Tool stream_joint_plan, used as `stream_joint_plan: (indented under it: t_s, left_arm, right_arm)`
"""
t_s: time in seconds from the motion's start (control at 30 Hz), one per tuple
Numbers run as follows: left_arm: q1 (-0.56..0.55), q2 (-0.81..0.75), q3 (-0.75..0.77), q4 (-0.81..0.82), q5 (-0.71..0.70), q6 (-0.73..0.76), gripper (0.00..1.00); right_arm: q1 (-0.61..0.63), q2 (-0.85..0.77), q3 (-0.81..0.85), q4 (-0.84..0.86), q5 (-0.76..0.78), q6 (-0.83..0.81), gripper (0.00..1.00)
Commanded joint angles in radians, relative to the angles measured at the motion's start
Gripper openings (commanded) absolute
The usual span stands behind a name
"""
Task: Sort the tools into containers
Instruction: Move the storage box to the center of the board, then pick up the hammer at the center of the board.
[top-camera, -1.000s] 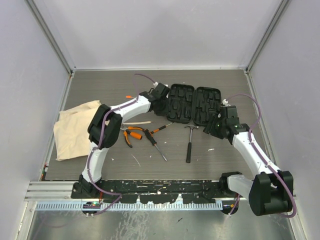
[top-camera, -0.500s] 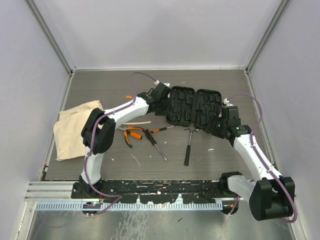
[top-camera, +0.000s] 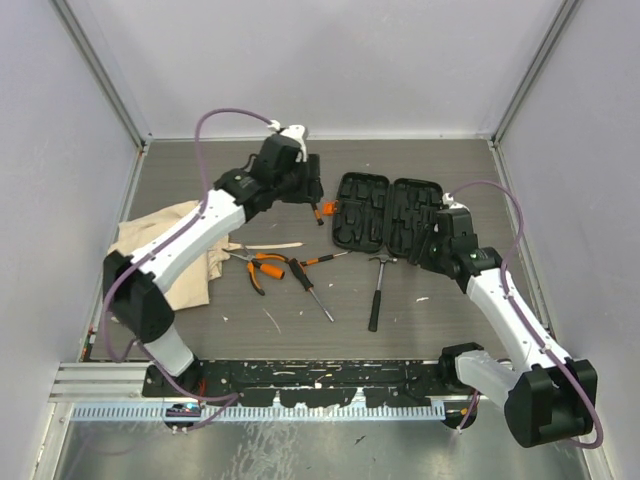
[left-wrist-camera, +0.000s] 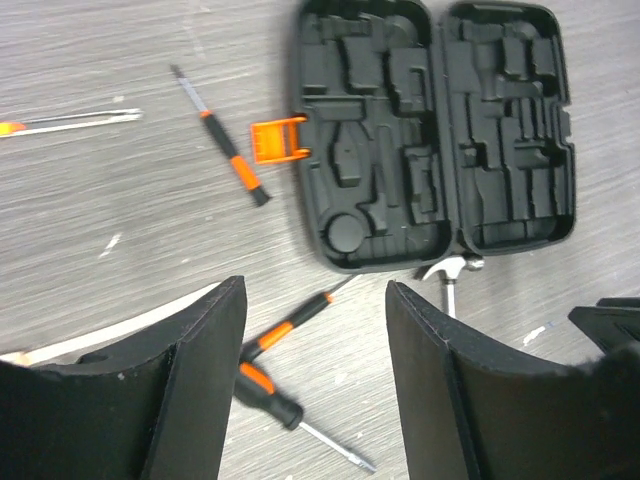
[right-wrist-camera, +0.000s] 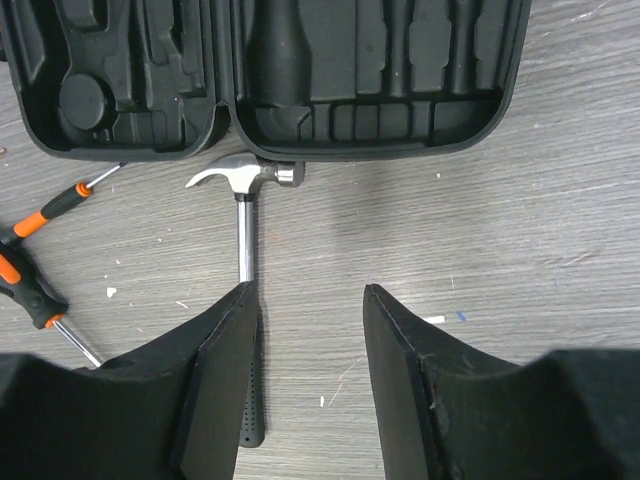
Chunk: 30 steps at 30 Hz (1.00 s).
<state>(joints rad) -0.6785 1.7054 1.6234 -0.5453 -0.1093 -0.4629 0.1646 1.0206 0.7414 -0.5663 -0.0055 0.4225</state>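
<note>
The black tool case (top-camera: 388, 212) lies open with its moulded slots bare (left-wrist-camera: 430, 130) (right-wrist-camera: 300, 70). A thin orange-and-black driver (top-camera: 318, 212) (left-wrist-camera: 225, 150) lies beside its orange latch (left-wrist-camera: 277, 140). Two screwdrivers (top-camera: 305, 275) (left-wrist-camera: 290, 325), orange pliers (top-camera: 262, 268) and the hammer (top-camera: 378, 285) (right-wrist-camera: 243, 240) lie in front of the case. My left gripper (top-camera: 302, 178) (left-wrist-camera: 315, 300) hangs open and empty, high above the table left of the case. My right gripper (top-camera: 432, 248) (right-wrist-camera: 308, 295) is open, low, just right of the hammer's shaft. The beige cloth bag (top-camera: 150, 250) lies at the left.
A thin pale stick (top-camera: 272, 245) (left-wrist-camera: 110, 335) lies between the bag and the pliers. A thin silvery piece with an orange end (left-wrist-camera: 70, 120) lies further left. Metal rails border the table on both sides. White flecks dot the surface.
My left arm lifted and drew back from the case's left edge, and its jaws opened. The thin driver now lies uncovered beside the latch. The right arm barely moved.
</note>
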Motion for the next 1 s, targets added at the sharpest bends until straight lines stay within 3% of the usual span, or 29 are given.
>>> stream_joint_plan:
  t_s: [0.0, 0.23, 0.47, 0.8, 0.97]
  left_arm:
    - [0.058, -0.133, -0.081, -0.07, -0.04, 0.066, 0.6]
    - [0.081, -0.294, -0.252, -0.108, -0.088, 0.14, 0.63]
    - [0.082, -0.36, -0.347, -0.109, -0.082, 0.163, 0.63]
    - [0.082, -0.339, -0.346, -0.104, -0.013, 0.163, 0.64]
    - [0.083, -0.339, -0.343, -0.113, -0.007, 0.163, 0.63]
  right_arm:
    - [0.057, -0.024, 0.038, -0.028, 0.126, 0.072, 0.52]
    - [0.217, -0.027, -0.005, -0.036, 0.279, 0.237, 0.54]
    - [0.373, 0.039, -0.045, -0.056, 0.335, 0.397, 0.54]
    - [0.569, 0.208, -0.014, -0.088, 0.399, 0.572, 0.56]
    - [0.588, 0.258, -0.028, -0.106, 0.398, 0.603, 0.55]
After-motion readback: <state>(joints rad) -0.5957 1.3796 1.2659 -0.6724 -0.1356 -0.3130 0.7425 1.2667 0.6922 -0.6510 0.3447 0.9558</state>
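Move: From the right gripper, the hammer's handle lies about 8 cm back, 9 cm to the left and 11 cm below. The open storage box is centred 17 cm ahead and 6 cm left of that gripper, and the long screwdriver some 25 cm left and 3 cm back. From the left gripper, the pliers are roughly 9 cm back, 15 cm left and 23 cm down, the small screwdriver 6 cm back and 3 cm right. Bring the right gripper left, down and back, some 8 cm left and as much down, to just above the hammer's handle, tipping its fingers about 15 degrees more steeply down and keeping them half open. Meanwhile swing the empty left gripper about 10 cm left, then back and a little down, away from the storage box towards the pliers, left side rolling up, fingers open, and let it hover there. ##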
